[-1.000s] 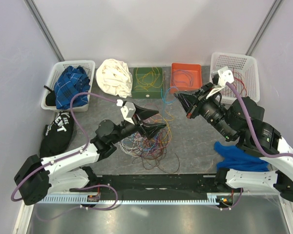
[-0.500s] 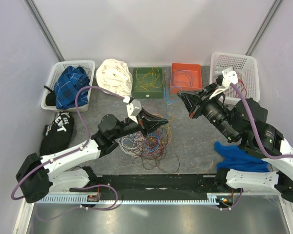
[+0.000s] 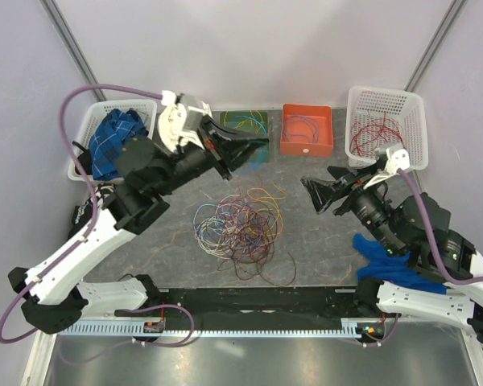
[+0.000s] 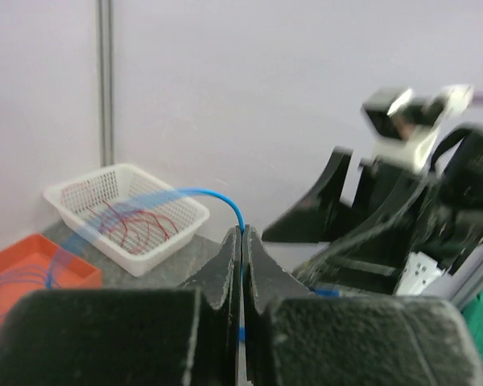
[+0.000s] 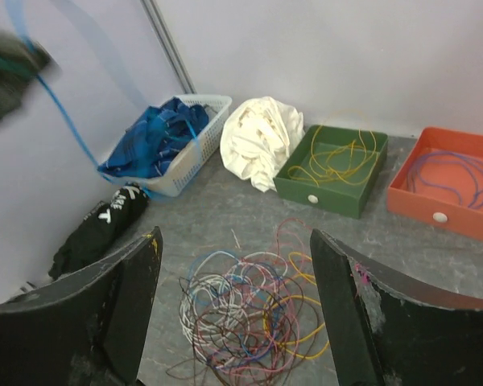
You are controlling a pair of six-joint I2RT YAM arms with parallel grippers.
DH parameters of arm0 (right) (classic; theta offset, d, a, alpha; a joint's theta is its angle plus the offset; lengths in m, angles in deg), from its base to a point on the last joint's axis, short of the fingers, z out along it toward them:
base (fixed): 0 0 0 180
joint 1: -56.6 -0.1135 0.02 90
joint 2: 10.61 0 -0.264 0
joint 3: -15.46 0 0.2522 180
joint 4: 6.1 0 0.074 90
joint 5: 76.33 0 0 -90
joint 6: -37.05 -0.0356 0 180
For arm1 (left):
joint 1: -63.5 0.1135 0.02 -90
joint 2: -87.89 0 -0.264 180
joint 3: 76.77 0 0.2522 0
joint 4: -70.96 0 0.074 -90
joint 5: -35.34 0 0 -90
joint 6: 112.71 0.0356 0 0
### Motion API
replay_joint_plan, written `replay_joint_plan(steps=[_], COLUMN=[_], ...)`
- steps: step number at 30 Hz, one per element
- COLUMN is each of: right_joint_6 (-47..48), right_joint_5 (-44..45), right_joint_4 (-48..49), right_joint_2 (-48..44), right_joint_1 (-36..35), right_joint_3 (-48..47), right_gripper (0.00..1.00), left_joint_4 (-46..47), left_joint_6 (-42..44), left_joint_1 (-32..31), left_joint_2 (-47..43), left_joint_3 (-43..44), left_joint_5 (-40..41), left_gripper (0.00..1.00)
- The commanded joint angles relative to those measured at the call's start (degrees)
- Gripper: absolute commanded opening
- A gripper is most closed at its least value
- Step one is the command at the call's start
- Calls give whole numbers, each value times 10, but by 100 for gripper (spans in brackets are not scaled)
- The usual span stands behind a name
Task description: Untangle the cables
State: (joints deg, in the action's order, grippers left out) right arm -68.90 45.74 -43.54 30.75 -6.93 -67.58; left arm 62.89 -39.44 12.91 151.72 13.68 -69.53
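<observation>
The cables (image 3: pixel 237 229) lie as a knotted heap of yellow, purple, blue, red, brown and white strands on the grey table, also seen in the right wrist view (image 5: pixel 241 322). My left gripper (image 3: pixel 256 146) is raised above the far side of the heap, shut (image 4: pixel 242 241) on one blue cable (image 4: pixel 217 197). That cable arcs from the jaw tips and shows as a blurred blue line (image 5: pixel 64 121) in the right wrist view. My right gripper (image 3: pixel 315 193) hangs to the right of the heap, open (image 5: pixel 235 241) and holding nothing.
Along the back stand a green tray (image 3: pixel 225 141) with yellow wires, an orange tray (image 3: pixel 306 146) with purple wires, and a white basket (image 3: pixel 386 100) with red wires. At left are a basket (image 3: pixel 84 133) of blue cloth and a black cloth (image 3: pixel 92 213). A blue cloth (image 3: pixel 382 251) lies near right.
My left gripper shut on a blue cable in the heap and rose up and back with it. My right gripper opened and drew back toward the near right.
</observation>
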Motion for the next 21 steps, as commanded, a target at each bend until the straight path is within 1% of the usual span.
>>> replay_joint_plan(steps=[1,2,5,7,11,16,21], right_joint_6=[-12,-12,-5,-1,2,11,17], right_joint_5=[2,-6,-52,-90,-130,-137,-141], right_joint_4=[25,31,93,128,232,339,370], right_joint_2=[-16,-23,-37,-42,-47,-59,-47], right_joint_1=[-3,-4,-3,-3,-3,-3,-3], right_joint_3=[58,67,106,128,164,206,215], right_gripper=[82,82,81,81,81,81,80], left_joint_4=[-108,-117,-143,-150,-161,-160,-152], left_joint_6=[31,32,21,7,-16,-41,-60], left_joint_1=[-1,-1,-1,-1,-1,-1,-1], left_joint_2=[23,26,38,45,57,60,64], left_joint_3=[96,121,144,143,131,98,73], left_joint_5=[41,44,43,37,32,28,16], left_gripper=[2,2,2,2,2,2,2])
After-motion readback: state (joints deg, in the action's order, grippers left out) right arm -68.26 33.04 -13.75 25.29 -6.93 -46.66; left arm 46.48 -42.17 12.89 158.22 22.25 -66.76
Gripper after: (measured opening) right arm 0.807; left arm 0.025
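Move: The left hand already pinches the blue cable, whose loose length hangs about 7 cm ahead of it, 2 cm left and 7 cm lower. From the right hand, open and empty, that hanging length is some 8 cm ahead, 12 cm left and about level. Roughly 40 cm below the right hand lie the cable pile, 6 cm ahead and 8 cm left, the green bin, 30 cm ahead and 8 cm left, and the orange bin, 30 cm ahead and 8 cm right. Keeping its pinch on the blue cable, the left hand lifts about 5 cm, then sinks past its starting height while edging forward and right and tipping its fingers downward. The right hand, wide open and touching nothing, dips about 5 cm, then climbs most of the way back, going left towards the cable below the left fingers and turning counter-clockwise and slightly up. ##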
